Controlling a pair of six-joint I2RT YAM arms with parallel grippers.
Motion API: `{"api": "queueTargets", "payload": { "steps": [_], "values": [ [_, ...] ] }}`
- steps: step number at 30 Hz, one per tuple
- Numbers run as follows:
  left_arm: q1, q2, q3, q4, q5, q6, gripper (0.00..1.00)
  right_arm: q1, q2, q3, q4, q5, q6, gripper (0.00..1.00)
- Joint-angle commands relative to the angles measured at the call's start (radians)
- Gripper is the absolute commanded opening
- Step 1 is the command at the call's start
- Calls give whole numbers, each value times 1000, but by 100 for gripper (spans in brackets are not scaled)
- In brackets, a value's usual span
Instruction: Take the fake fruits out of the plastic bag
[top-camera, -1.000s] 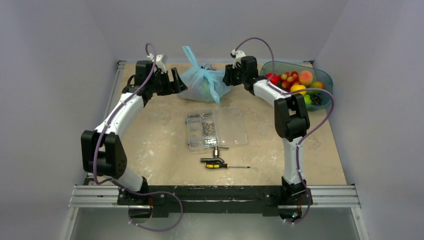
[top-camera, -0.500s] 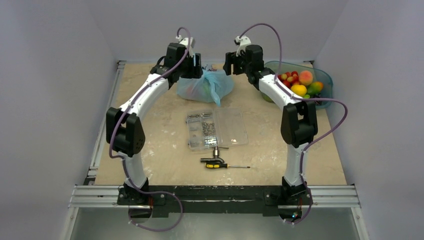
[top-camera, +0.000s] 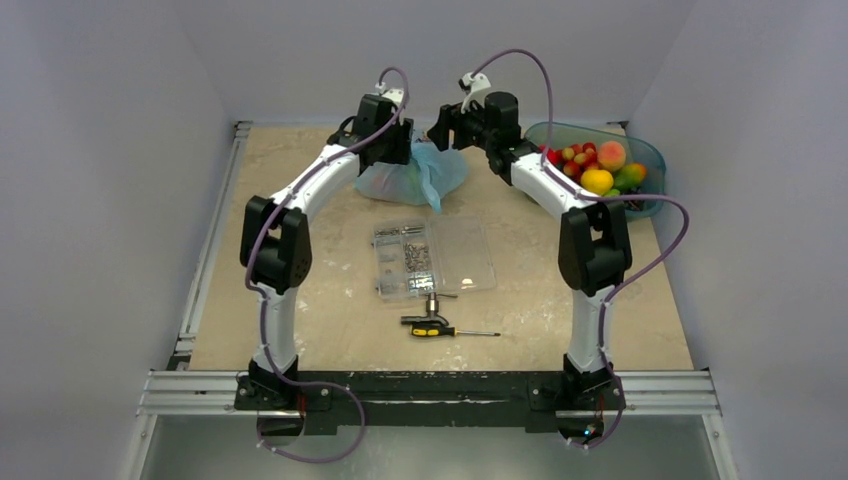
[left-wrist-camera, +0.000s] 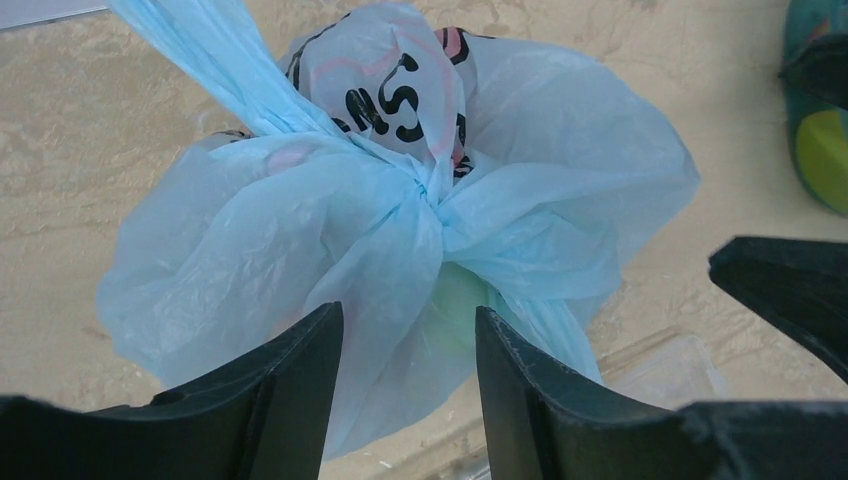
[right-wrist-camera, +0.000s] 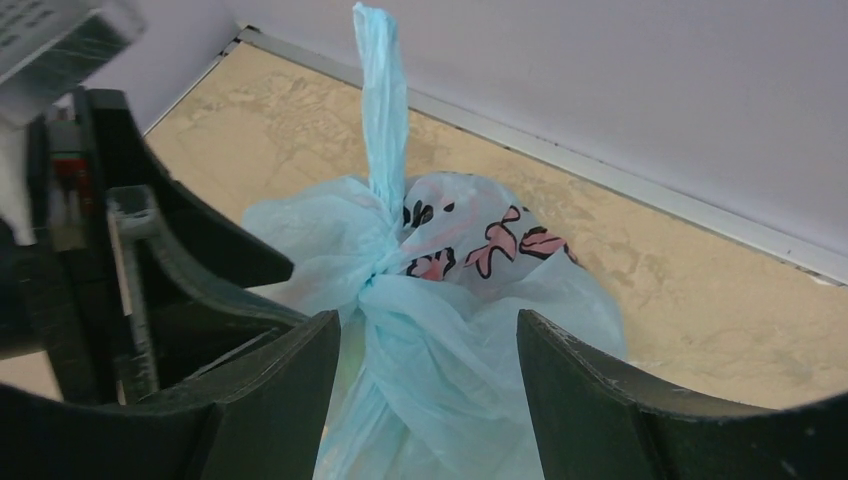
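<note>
The light blue plastic bag (top-camera: 415, 172) lies knotted shut at the back middle of the table. One handle stands up from the knot in the right wrist view (right-wrist-camera: 380, 110). A green fruit (left-wrist-camera: 455, 310) shows faintly through the bag (left-wrist-camera: 400, 220); the other fruits inside are hidden. My left gripper (top-camera: 395, 150) is open just over the bag's left side, and in its wrist view (left-wrist-camera: 410, 330) the jaws straddle plastic below the knot without pinching it. My right gripper (top-camera: 445, 130) is open over the bag's right side, its jaws (right-wrist-camera: 430, 330) above the bag (right-wrist-camera: 450, 330), not around it.
A teal see-through tub (top-camera: 648, 160) with several fruits stands at the back right. A clear compartment box of screws (top-camera: 432, 258) and a screwdriver (top-camera: 440, 330) lie in the middle. The back wall is close behind the bag. The two grippers nearly face each other.
My left arm has swung right from beside the bag to over it. My right gripper has shifted slightly left and up away from the bag. The upright handle is now hidden from above.
</note>
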Motion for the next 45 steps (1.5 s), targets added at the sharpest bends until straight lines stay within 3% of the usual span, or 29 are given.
{"api": "queueTargets", "payload": {
  "steps": [1, 4, 10, 11, 22, 26, 29, 33, 37, 41, 45],
  "values": [
    [-3, 53, 99, -13, -1, 39, 49, 3, 12, -6, 70, -81, 23, 64],
    [-2, 83, 126, -29, -1, 35, 39, 12, 29, 7, 65, -92, 10, 64],
    [-2, 78, 124, -24, 38, 43, 2, 60, 70, 45, 9, -5, -80, 63],
    [-2, 72, 123, -25, 40, 48, 0, 70, 70, 43, 10, 21, -89, 63],
    [0, -30, -7, 85, 61, -10, 0, 135, 122, 58, 14, 254, -136, 61],
    [0, -54, -37, 91, -5, -42, 0, 142, 133, 41, 38, 345, -110, 53],
    [1, -75, -72, 108, -33, -46, 0, 142, 132, 26, 62, 361, -85, 39],
    [1, -82, -79, 56, -140, -64, 0, 140, 104, -26, 129, 311, -31, 25],
    [15, -89, -77, -19, -252, -97, 0, 110, 66, -109, 223, 282, 81, 0],
    [51, -151, -188, 28, -218, -131, 0, 18, 37, -260, 444, 94, 309, 0],
    [93, -237, -314, 95, -138, -167, 0, -73, 108, -352, 788, -189, 611, 0]
  ]
}}
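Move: Just beyond the left fingers, the blue bag's knot lies about 3 cm ahead, 3 cm to the right and 5 cm below. From the right hand it is some 5 cm left, 1 cm ahead and 8 cm below. Counted from the left hand, the bag's bulging body sits 3 cm back, 1 cm right and 11 cm down, and the parts box 18 cm back, 5 cm right and 16 cm down. Dipping nearly 3 cm, the left hand shuts on the film left of the knot and keeps its pinch, while the right sinks about 8 cm and goes 5 cm left to close on the film at the knot's right side. Then both pull apart and back: the left some 5 cm leftward, turning counter-clockwise, the right slightly rightward, rolling its left side up. ##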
